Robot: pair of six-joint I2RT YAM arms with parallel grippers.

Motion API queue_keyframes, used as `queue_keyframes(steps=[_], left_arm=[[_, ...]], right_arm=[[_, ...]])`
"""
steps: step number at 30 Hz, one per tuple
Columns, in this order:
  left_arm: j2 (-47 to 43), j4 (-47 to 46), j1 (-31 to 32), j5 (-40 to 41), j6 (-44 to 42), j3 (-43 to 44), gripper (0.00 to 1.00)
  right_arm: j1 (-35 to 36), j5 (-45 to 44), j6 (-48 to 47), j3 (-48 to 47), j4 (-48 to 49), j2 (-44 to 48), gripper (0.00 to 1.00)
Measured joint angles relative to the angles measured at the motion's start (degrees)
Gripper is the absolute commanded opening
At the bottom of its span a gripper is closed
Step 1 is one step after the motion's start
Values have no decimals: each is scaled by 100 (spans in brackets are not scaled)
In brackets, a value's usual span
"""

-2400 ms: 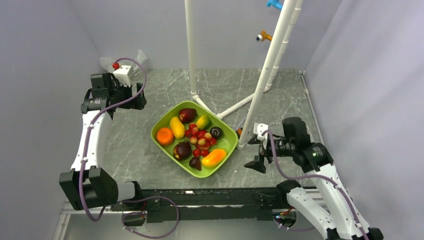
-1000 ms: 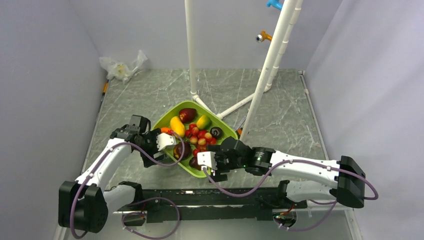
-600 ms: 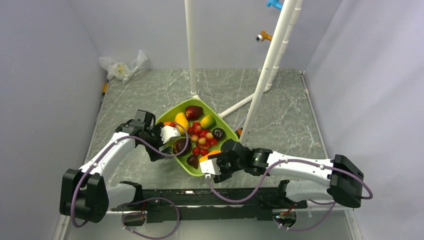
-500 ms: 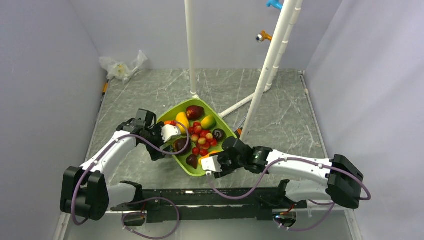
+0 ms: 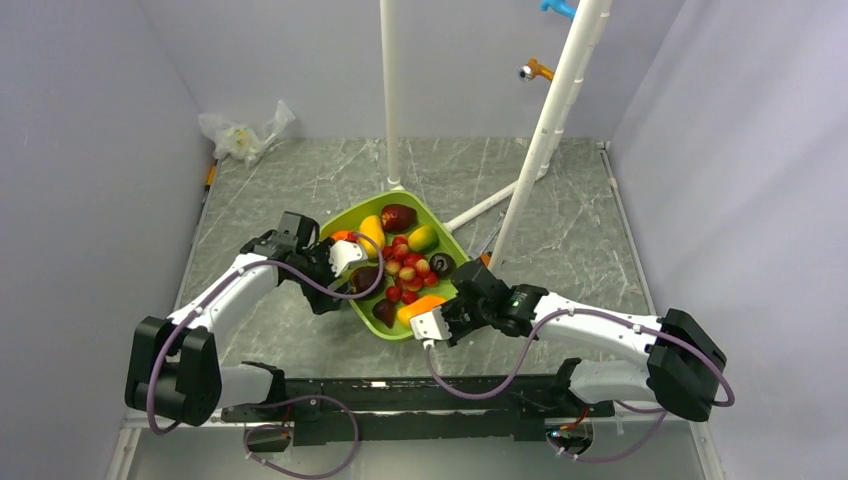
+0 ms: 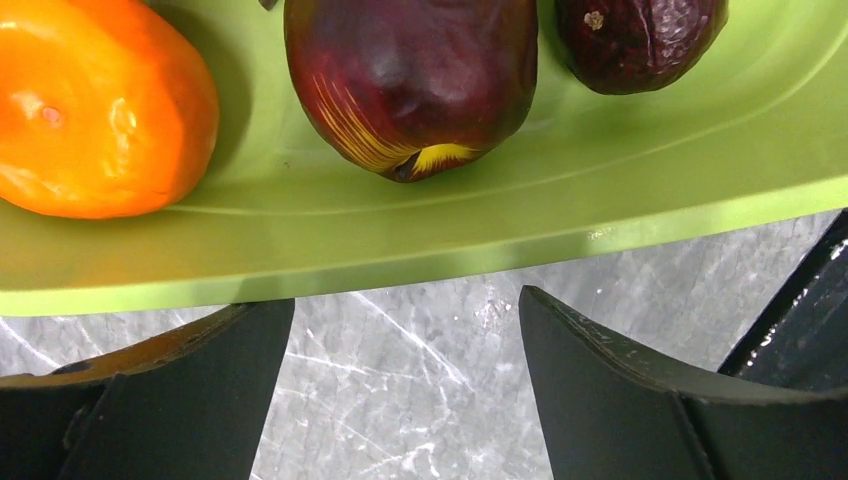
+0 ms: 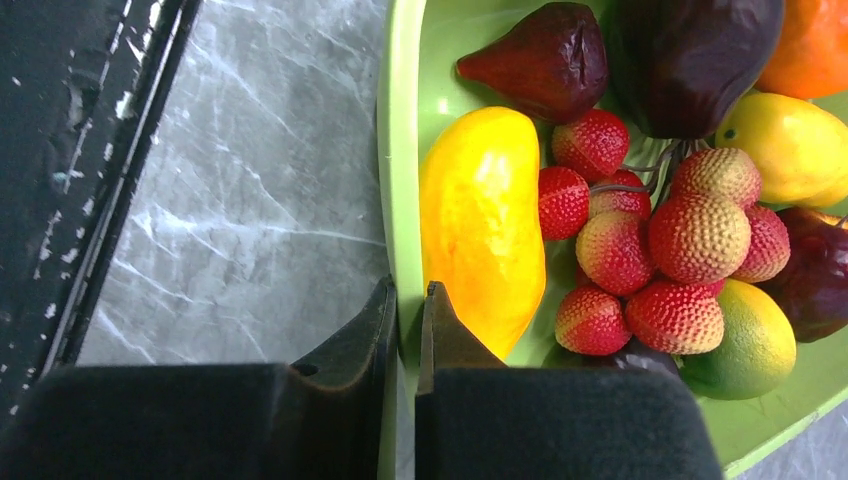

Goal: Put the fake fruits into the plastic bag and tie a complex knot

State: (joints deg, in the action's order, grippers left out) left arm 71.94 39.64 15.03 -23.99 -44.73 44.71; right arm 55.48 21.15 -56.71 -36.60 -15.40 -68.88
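Observation:
The fake fruits lie in a lime green tray (image 5: pixel 447 243): a maroon one (image 5: pixel 398 216), a yellow oblong (image 5: pixel 372 232), red berries (image 5: pixel 408 268) and an orange-yellow oblong (image 5: pixel 420 308). My right gripper (image 5: pixel 430 322) is shut on the tray's near rim (image 7: pixel 402 150), one finger inside beside the oblong (image 7: pixel 482 225). My left gripper (image 5: pixel 335 268) is open at the tray's left edge; in the left wrist view its fingers (image 6: pixel 200 380) sit just below the rim (image 6: pixel 500 220), near the orange (image 6: pixel 95 110). The plastic bag (image 5: pixel 243 133) lies crumpled in the back left corner. No knot is in view.
A white pipe frame (image 5: pixel 545 130) stands behind the tray, its vertical post (image 5: pixel 390 90) touching the tray's far corner. A black rail (image 5: pixel 400 395) runs along the near edge. Grey walls close in on the left, back and right.
Both arms came in to the tray. The right gripper closed on the near rim, and the tray slid back and turned, pushing the white pipe frame. The left gripper stayed open.

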Motion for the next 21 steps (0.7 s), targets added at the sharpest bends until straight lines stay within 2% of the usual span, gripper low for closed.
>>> queue_keyframes(steps=[9,21], left_arm=[[562,-334,188,-83,291,448,89],[1722,-809,498,-111,798,1554,89]], right_arm=[[-863,413,-597,50,-179,122,0],[-2124,922,-1340,24,-219,-59,0]])
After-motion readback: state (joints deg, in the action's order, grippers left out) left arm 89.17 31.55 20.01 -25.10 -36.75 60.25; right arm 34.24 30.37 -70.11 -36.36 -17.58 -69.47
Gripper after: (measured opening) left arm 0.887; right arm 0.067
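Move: The right fingers are already shut on the basket's near rim, with the basket's middle roughly 15 cm ahead and 8 cm left. The mango is about 4 cm ahead and 4 left, the pipe stand's leg some 15 ahead and 13 right. The open left hand is at the basket's left rim, its middle about 3 cm ahead and 14 right; the big dark fruit is level and 6 right, the orange straight ahead 9 cm. All fruits lie slightly lower. Both hands slide the basket about 7 cm forward, 6 right, right still pinching its rim, left open against it. ##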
